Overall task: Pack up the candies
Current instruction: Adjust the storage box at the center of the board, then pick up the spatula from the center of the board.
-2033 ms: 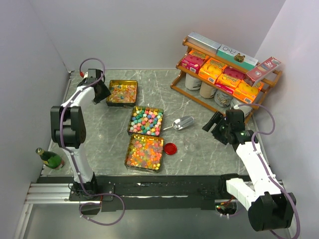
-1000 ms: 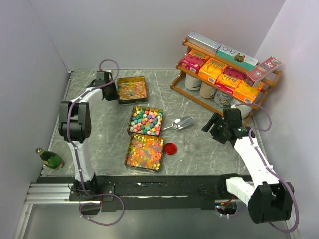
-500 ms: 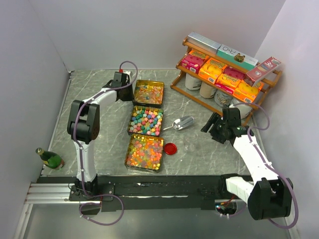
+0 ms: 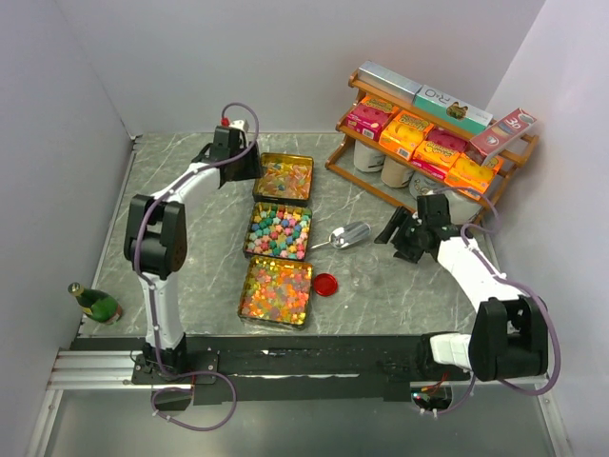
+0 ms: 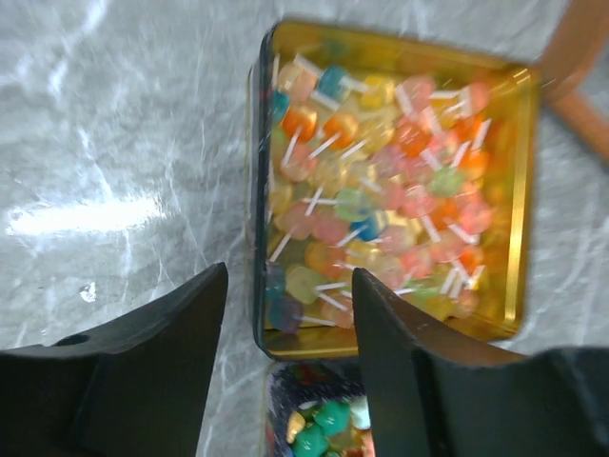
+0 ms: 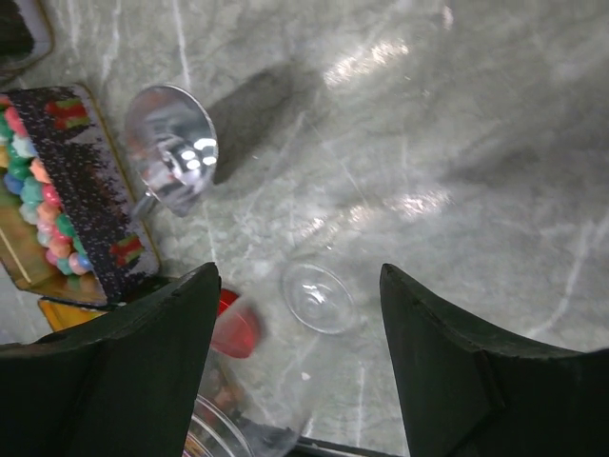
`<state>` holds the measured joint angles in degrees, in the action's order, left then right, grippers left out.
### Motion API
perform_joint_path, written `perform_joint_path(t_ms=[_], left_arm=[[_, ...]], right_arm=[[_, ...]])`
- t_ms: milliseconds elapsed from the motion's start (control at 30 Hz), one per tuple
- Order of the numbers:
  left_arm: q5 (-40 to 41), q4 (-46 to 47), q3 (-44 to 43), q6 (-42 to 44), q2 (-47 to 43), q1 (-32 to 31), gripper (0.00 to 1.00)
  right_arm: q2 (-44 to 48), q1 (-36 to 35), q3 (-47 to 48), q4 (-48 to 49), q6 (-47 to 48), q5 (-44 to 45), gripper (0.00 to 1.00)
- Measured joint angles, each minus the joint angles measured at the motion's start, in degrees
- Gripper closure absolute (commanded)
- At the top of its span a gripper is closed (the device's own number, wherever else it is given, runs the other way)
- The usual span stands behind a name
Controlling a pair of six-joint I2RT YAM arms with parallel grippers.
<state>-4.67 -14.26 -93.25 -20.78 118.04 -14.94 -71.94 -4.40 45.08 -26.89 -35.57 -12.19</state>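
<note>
The candies fill three gold tins in a column. Lollipop-like sweets (image 4: 283,178) are at the back, star-shaped ones (image 4: 279,230) in the middle, and glossy gummies (image 4: 276,290) at the front. My left gripper (image 4: 247,165) is open. In the left wrist view (image 5: 285,276) its fingers straddle the near left corner of the lollipop tin (image 5: 519,190), above the star candies (image 5: 328,424). My right gripper (image 4: 398,233) is right of the scoop. In the right wrist view (image 6: 300,276) its fingers stand wide around a clear jar (image 6: 319,297), seen from mouth to base.
A metal scoop (image 4: 347,234) lies right of the star tin and shows in the right wrist view (image 6: 171,148). A red round lid (image 4: 325,284) lies beside the gummy tin. A wooden shelf (image 4: 339,164) with boxes and jars stands back right. A green bottle (image 4: 93,302) stands front left.
The lollipop tin slid right with my left gripper until it lined up behind the star tin, then stopped. My right gripper edged left and toward the back.
</note>
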Motion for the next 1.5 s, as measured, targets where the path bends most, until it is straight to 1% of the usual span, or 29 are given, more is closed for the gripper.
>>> perform_joint_path(t_ms=[67, 100, 233, 300, 467, 500, 567, 600, 667, 700, 733, 767, 800, 867, 900, 967, 1133, 1233, 1367, 1500], left_arm=[[0.5, 0.0, 0.0, -1.0, -2.0, 0.0, 0.34], [1.0, 0.1, 0.0, -1.5, -3.1, 0.0, 0.29], [2.0, 1.0, 2.4, -3.6, -10.5, 0.0, 0.22], [2.6, 1.1, 3.8, -4.2, -15.0, 0.0, 0.18], [6.3, 0.6, 4.2, -4.9, -24.3, 0.9, 0.16], [6.6, 0.5, 4.3, -5.0, -25.7, 1.3, 0.15], [7.3, 0.6, 5.6, -5.9, -29.3, 3.1, 0.13], [7.8, 0.8, 6.7, -6.4, -31.4, 4.2, 0.08], [8.8, 1.3, 9.7, -8.2, -35.2, 6.8, 0.03], [8.7, 1.3, 11.2, -9.0, -37.1, 8.1, 0.0], [8.5, 1.4, 12.5, -10.2, -38.6, 9.5, 0.03], [8.4, 1.4, 13.4, -10.8, -39.7, 10.5, 0.04], [8.1, 1.2, 14.1, -11.8, -40.8, 11.5, 0.04], [7.5, -0.4, 14.2, -12.7, -41.9, 12.9, 0.04], [7.4, -0.9, 14.1, -12.9, -42.1, 13.2, 0.03], [7.0, -2.7, 13.5, -13.1, -42.2, 13.8, 0.04], [5.2, -4.4, 13.4, -12.9, -43.9, 14.6, 0.03], [1.8, -4.4, 13.4, -12.2, -45.8, 14.8, 0.04], [-5.9, -3.2, 13.8, -11.1, -46.9, 14.8, 0.03], [-15.2, -0.6, 17.1, -10.9, -47.1, 14.5, 0.03]], right_arm=[[-0.8, -0.4, 0.0, 1.7, -0.3, -0.8, 0.24], [-1.4, -0.9, 0.0, 3.0, -0.6, -1.2, 0.24], [-6.5, -2.6, 2.4, 5.0, -1.0, -2.1, 0.31], [-9.8, -3.1, 4.3, 6.4, -1.4, -2.3, 0.31], [-16.5, -3.5, 8.0, 8.3, -1.9, -2.6, 0.34], [-17.5, -3.5, 8.3, 8.9, -1.9, -2.8, 0.39], [-18.9, -3.8, 8.5, 9.7, -1.9, -3.3, 0.43], [-19.8, -3.9, 8.6, 10.2, -2.0, -3.6, 0.48], [-21.8, -4.3, 9.2, 10.8, -2.0, -3.7, 0.51], [-22.5, -4.7, 9.4, 11.0, -2.0, -3.8, 0.59], [-23.2, -5.0, 9.8, 11.2, -2.1, -3.8, 0.64], [-23.8, -5.4, 10.2, 11.4, -2.0, -3.8, 0.69], [-24.2, -5.7, 10.5, 11.7, -2.0, -3.9, 0.77], [-24.5, -6.1, 10.9, 12.0, -2.1, -3.9, 0.85], [-24.5, -6.3, 11.0, 12.3, -2.3, -4.0, 0.92], [-24.5, -6.4, 11.4, 13.2, -3.3, -4.7, 1.0], [-23.7, -6.8, 12.0, 14.8, -4.4, -5.0, 1.0], [-22.3, -7.2, 12.0, 14.7, -4.4, -3.9, 1.0], [-16.7, -8.1, 12.0, 12.9, -3.5, -0.6, 1.0], [-9.2, -8.4, 13.2, 10.2, -1.1, 2.7, 1.0]])
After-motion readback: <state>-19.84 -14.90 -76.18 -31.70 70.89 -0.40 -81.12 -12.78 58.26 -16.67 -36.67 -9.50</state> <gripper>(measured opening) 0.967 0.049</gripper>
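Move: The scoop lies some 8 cm ahead of the right hand, 11 cm to its left and 6 cm lower. From the right hand, the gumball box is about 24 cm left and 9 ahead, the clear jar 7 cm left and level with it, the red lid 14 left and 3 back. The left hand has the lollipop box 3 cm ahead, 6 to its right and 7 below, and the scoop about 10 back and 19 right. Forward and left by about 8 and 7 cm, sinking on the way, the right hand reaches the scoop, shuts its fingers on the rim at the bowl's open end, then rises some 10 cm with it. The left hand, already clear of the lollipop box, climbs roughly 25 cm and draws back and left, opening wide and tilting its fingers up, then swings partway right again. ##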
